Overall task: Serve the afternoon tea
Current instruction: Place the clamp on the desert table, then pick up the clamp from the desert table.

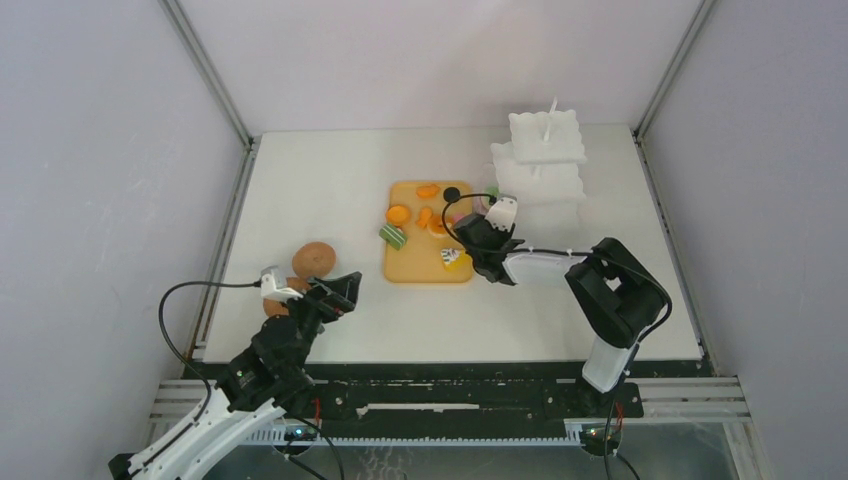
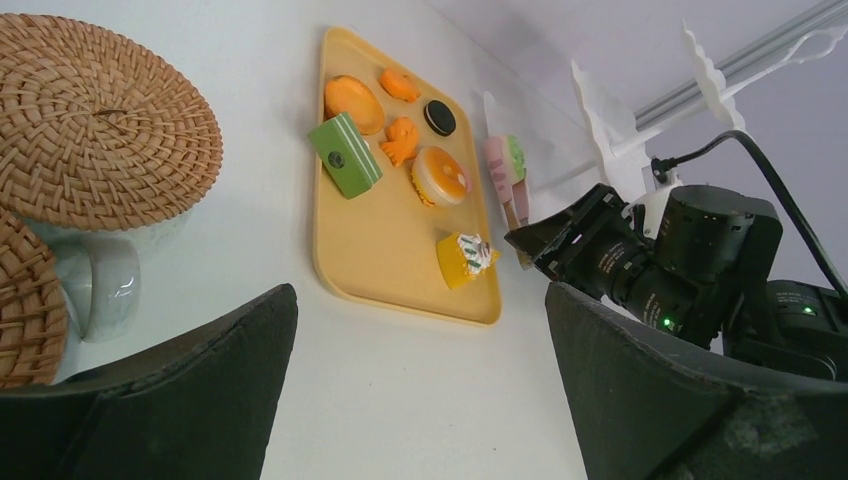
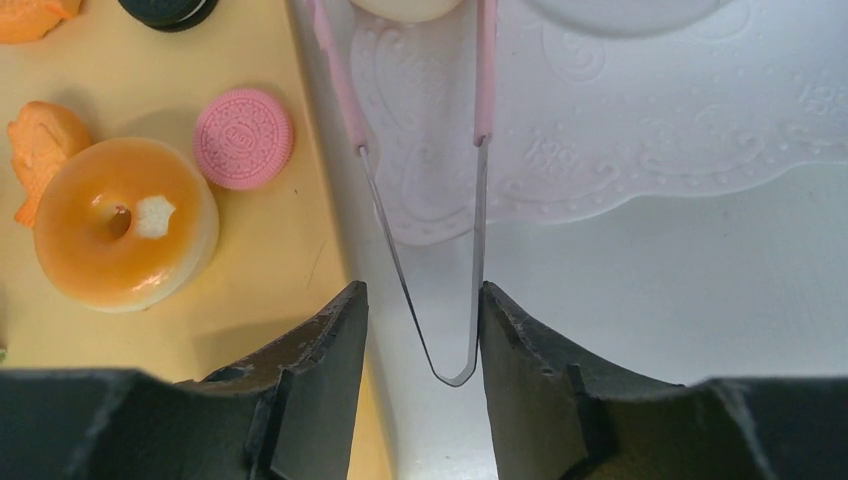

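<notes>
Toy pastries lie on the tan board (image 1: 428,268): an orange tart (image 1: 399,214), a green piece (image 1: 393,236), a yellow wedge (image 1: 452,257) and a black round (image 1: 452,193). In the right wrist view a glazed donut (image 3: 120,220) and a pink round (image 3: 243,138) sit on the board. My right gripper (image 3: 422,300) stands open around the bent end of the thin pink tongs (image 3: 485,80); only its right finger touches them. My left gripper (image 2: 420,295) is wide open over bare table with nothing in it. Beside it lie two woven coasters (image 2: 100,120), one on a mug (image 2: 100,285).
A white tiered stand (image 1: 540,170) rises at the back right, its embossed bottom plate (image 3: 620,130) under the tongs' tips. The right arm's black body (image 2: 690,260) fills the right of the left wrist view. White walls and metal rails enclose the table.
</notes>
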Robot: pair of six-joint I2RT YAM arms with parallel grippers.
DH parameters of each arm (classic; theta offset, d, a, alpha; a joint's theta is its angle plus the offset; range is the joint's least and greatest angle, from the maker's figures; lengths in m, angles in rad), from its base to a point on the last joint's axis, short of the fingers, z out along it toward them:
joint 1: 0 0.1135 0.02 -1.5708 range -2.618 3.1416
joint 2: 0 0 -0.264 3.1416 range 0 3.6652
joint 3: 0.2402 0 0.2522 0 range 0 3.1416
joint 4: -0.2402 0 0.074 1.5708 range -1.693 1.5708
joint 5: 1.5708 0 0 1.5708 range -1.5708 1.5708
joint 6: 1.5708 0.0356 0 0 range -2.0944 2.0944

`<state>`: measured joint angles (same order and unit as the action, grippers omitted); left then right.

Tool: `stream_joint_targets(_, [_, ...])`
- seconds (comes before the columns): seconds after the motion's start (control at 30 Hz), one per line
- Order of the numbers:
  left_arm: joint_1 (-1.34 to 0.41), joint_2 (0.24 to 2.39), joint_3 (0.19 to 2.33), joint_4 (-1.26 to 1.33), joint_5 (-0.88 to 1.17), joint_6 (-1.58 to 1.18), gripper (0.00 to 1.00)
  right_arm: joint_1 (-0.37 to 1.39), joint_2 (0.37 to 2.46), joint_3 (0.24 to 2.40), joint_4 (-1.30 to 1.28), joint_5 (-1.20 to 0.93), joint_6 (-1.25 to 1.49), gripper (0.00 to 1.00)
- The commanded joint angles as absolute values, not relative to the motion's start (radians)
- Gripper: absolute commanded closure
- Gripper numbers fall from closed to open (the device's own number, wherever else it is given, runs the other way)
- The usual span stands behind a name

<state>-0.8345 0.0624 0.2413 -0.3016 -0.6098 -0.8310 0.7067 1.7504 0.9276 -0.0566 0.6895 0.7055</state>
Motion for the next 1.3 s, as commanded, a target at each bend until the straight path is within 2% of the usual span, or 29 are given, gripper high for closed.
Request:
stream_joint_targets(0.0, [-0.831,0.073,0.255,-0.272,-0.62,-0.838,0.02,0.722,1.701,0.907,-0.029,0.71,0.732,0.47])
stream_joint_targets(0.5, [-0.831,0.082,0.252,-0.259,-0.616,-0.841,0.02,0.701,1.596,0.878,-0.034,0.74,0.729,0.49])
stream_joint_targets(1.1, [-0.831,0.112,0.241,-0.232,-0.629,-0.828,0.01,0.635,1.734,0.947,-0.04,0.672,0.726,0.63])
stream_joint_targets(1.27, [-0.831,0.126,0.239,-0.224,-0.634,-0.823,0.01,0.622,1.756,0.952,-0.031,0.65,0.736,0.72])
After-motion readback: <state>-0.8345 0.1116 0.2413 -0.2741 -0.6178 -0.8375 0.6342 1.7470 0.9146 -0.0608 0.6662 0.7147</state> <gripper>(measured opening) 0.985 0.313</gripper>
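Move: The right hand is low over the clamp's bent end, with both legs of the V between its half-open fingers; the clamp's middle is some 6 cm straight ahead and about 2 cm below. The dessert stand's bottom plate is centred about 6 cm ahead and 8 cm to the right, the pink cookie about 4 cm ahead and 8 cm to the left. From the left hand, the clamp is roughly 20 cm ahead, 27 cm to the right and 16 cm below. Up and over to regrip: after easing back a little, the right hand rises about 3.5 cm off the clamp's bent end, shifts some 2.5 cm right with a slight clockwise turn, and sinks to about its old height. The fingers narrow from half to about a third open, ending with the left one inside the V and the right one outside the clamp's right leg; a pinch can't be made out. ##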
